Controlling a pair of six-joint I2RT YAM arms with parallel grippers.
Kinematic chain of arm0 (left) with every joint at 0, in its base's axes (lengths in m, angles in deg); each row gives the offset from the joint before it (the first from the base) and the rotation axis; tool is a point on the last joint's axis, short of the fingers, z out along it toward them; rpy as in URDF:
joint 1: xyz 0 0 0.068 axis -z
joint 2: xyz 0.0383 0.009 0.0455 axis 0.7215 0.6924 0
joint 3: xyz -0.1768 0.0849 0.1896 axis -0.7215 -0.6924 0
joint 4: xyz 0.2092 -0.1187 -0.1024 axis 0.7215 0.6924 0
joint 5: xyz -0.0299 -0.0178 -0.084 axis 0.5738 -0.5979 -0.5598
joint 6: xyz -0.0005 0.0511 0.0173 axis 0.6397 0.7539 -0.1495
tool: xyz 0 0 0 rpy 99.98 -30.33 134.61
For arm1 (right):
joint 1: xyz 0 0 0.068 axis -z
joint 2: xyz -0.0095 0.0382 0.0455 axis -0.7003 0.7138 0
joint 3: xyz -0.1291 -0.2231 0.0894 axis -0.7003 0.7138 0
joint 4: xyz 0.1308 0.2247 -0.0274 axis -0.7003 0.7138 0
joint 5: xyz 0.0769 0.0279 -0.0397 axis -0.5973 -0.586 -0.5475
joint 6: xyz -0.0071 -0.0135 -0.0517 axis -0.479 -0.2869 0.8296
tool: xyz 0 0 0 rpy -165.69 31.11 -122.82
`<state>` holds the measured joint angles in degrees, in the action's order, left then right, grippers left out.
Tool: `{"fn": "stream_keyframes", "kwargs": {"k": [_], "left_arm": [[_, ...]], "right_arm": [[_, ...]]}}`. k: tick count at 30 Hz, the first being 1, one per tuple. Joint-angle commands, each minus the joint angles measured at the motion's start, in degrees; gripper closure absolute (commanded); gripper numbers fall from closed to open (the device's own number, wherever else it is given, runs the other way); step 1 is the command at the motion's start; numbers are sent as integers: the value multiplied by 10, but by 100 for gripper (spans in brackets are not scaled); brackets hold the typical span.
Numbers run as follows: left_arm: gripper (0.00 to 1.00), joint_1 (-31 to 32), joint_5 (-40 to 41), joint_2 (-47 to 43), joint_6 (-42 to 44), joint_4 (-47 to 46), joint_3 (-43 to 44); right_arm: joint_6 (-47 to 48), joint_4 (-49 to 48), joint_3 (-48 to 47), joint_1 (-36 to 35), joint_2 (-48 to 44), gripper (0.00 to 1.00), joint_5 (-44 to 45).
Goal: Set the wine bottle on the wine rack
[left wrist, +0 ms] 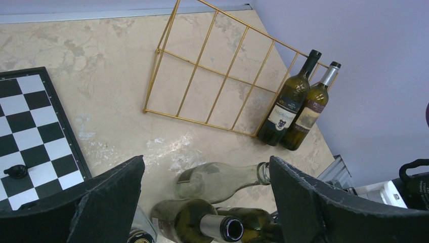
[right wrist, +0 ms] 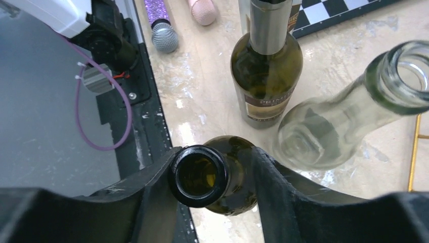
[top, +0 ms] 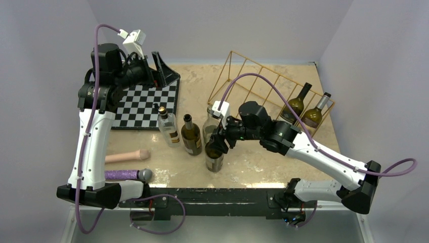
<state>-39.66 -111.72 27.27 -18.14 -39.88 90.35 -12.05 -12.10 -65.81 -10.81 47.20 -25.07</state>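
A dark green wine bottle (top: 214,161) stands upright near the table's front middle. My right gripper (top: 216,146) is closing on its neck; in the right wrist view the fingers (right wrist: 152,187) flank the open mouth (right wrist: 198,174). The gold wire wine rack (top: 253,76) lies at the back right, and two bottles (top: 296,104) (top: 316,111) lie in its right-hand slots. The rack (left wrist: 212,76) and both bottles also show in the left wrist view. My left gripper (top: 162,66) is open and empty, raised over the checkered board at the back left.
Three more bottles stand close left of the one my right gripper is closing on: a clear one with a gold cap (top: 168,126), a dark one (top: 191,135) and a clear glass one (top: 210,124). A checkered board (top: 146,106) lies at the left. Pink (top: 126,156) and purple (top: 129,175) microphones lie front left.
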Motion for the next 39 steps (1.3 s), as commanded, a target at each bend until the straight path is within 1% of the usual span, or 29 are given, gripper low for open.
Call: {"fn": "stream_keyframes", "kwargs": {"k": [1,5,8,12,14,19,23,27,31,36,39], "left_arm": [[4,2,6,4,6,0,0],[4,2,9,8,10,1,2],[4,2,11,9,12,3,3],[4,2,16,7,13,3,7],[4,2,17,7,14,3,8],[4,2,20,9,15,3,8],[4,2,21,11,14,1,10],[4,2,16,15,13,-2,14],[4,2,13,16,11,-4,16],[4,2,13,8,13,-6,11],[4,2,15,-4,12,-9,2]], "right_arm": [[6,-58,7,-8,9,54,7],[0,-55,6,-10,14,75,13],[4,-45,-2,-11,6,100,28],[8,-17,-20,-11,-14,100,62],[25,3,-32,-11,-24,100,71],[15,76,-65,-9,-49,100,108],[-13,125,-82,0,-69,100,141],[-33,166,-103,12,-75,100,211],[-71,183,-131,36,-65,100,312],[-152,199,-177,64,-39,100,439],[-219,232,-214,86,-14,100,502]]}}
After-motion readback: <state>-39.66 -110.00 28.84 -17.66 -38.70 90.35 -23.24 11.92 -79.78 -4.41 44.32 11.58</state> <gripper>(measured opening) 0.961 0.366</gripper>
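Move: The wine bottle stands upright between the right hand's open fingers, its middle some 12 cm below and about 1 cm ahead and 1 cm left of that hand. At the same height, the clear bottle is about 10 cm ahead and 2 cm left, the silver-necked bottle about 7 cm ahead and 11 cm left. The wine rack's middle is roughly 22 cm ahead, 21 cm right, 18 cm below. From the left hand, the wine bottle lies about 16 cm back, 16 cm right, 26 cm down. The right fingers close on the wine bottle's neck just under its mouth and keep that grip. After a brief hold the hand carries the bottle right about 13 cm, then also swings forward some 8 cm and rises about 4 cm, heading for the wine rack while turning roughly 45 degrees clockwise. ##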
